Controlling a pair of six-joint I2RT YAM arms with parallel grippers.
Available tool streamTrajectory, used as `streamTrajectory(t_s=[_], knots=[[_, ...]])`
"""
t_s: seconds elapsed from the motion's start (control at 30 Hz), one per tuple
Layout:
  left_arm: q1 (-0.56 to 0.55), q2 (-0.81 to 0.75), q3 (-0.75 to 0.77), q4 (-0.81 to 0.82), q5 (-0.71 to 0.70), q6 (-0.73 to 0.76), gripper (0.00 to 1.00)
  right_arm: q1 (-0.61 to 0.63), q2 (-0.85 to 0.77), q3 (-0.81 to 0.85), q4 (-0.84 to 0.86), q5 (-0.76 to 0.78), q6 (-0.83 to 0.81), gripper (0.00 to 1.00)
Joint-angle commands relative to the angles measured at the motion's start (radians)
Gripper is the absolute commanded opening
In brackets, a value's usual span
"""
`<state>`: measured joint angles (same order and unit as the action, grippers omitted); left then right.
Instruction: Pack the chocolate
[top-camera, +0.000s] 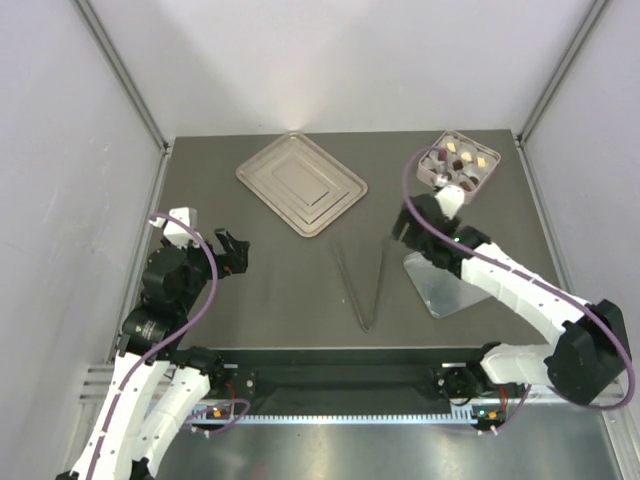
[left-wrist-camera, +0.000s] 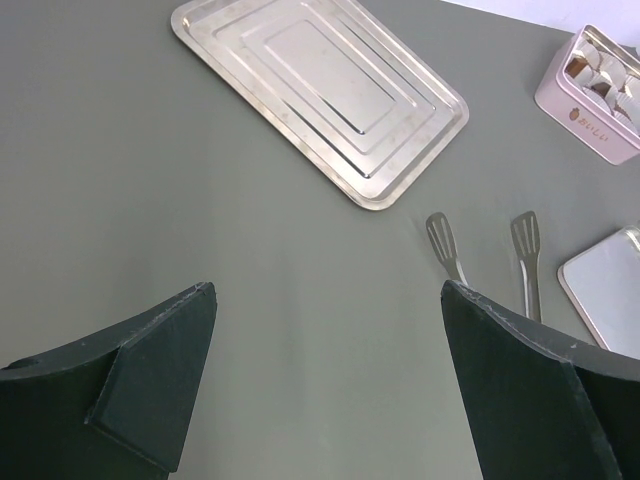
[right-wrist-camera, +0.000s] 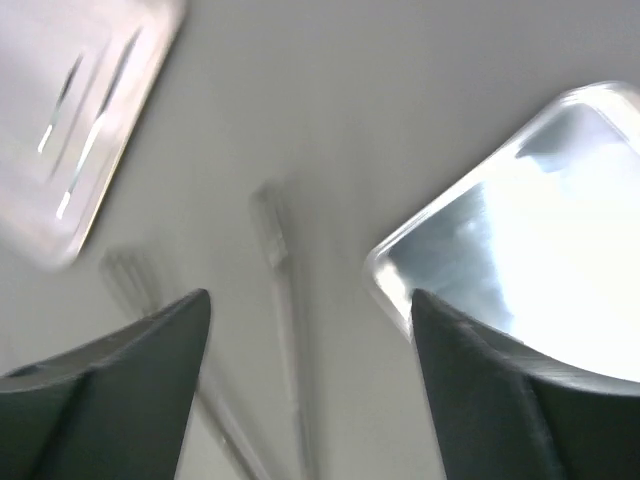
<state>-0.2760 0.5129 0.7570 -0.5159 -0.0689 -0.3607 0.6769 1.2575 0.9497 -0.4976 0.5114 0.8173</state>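
Small dark brown and pale chocolate (top-camera: 466, 160) pieces sit in the white cups of the pink box (top-camera: 460, 165) at the table's far right. The same pink box (left-wrist-camera: 598, 100) shows in the left wrist view, where I cannot make out its contents. My right gripper (top-camera: 402, 228) hovers just in front of and to the left of the box. In the blurred wrist view the right gripper (right-wrist-camera: 310, 295) is open with nothing between its fingers. Far off at the left, my left gripper (top-camera: 232, 250) hangs over bare table. There the left gripper (left-wrist-camera: 328, 285) is wide open and empty.
A steel tray (top-camera: 301, 184) lies at the back centre. Metal tongs (top-camera: 365, 285) lie mid-table, their tips pointing away from me. A shiny flat lid (top-camera: 440, 285) lies under the right forearm. The enclosure's grey walls stand on both sides.
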Motion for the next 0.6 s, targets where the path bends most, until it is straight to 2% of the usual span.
streamTrajectory(t_s=[0.0, 0.17, 0.3, 0.57], knots=[[-0.006, -0.007, -0.005, 0.047, -0.011, -0.001, 0.99, -0.144, -0.039, 0.0, -0.044, -0.027, 0.057, 0.76], [-0.008, -0.01, -0.007, 0.048, -0.009, 0.0, 0.99, -0.318, -0.009, 0.008, -0.05, -0.072, 0.085, 0.68], [-0.009, -0.007, -0.005, 0.048, 0.0, -0.001, 0.99, -0.451, 0.095, 0.035, -0.047, -0.152, 0.111, 0.6], [-0.009, -0.011, -0.005, 0.043, -0.015, -0.003, 0.99, -0.539, 0.312, 0.11, -0.009, -0.263, 0.17, 0.56]])
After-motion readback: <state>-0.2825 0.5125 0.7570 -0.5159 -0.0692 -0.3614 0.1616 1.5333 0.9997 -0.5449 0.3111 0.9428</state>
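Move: The box lid lies below the right gripper and to its right: its middle is roughly 10 cm right, 4 cm back and 13 cm down. The put-down tongs lie about 9 cm to the gripper's left, 6 cm back, also 13 cm down. The pink chocolate box stands some 24 cm ahead, 15 cm right and 11 cm below. From the left gripper, the lid is about 43 cm right, 4 cm ahead and 23 cm down. Swing the right gripper quickly to the right, about 13 cm, easing some 5 cm forward, then drop it about 8 cm towards the lid's far-left edge. Turn the wrist clockwise nearly 30 degrees and tip the fingers farther down on the way, narrowing them to just over half open, still clear above the lid. ##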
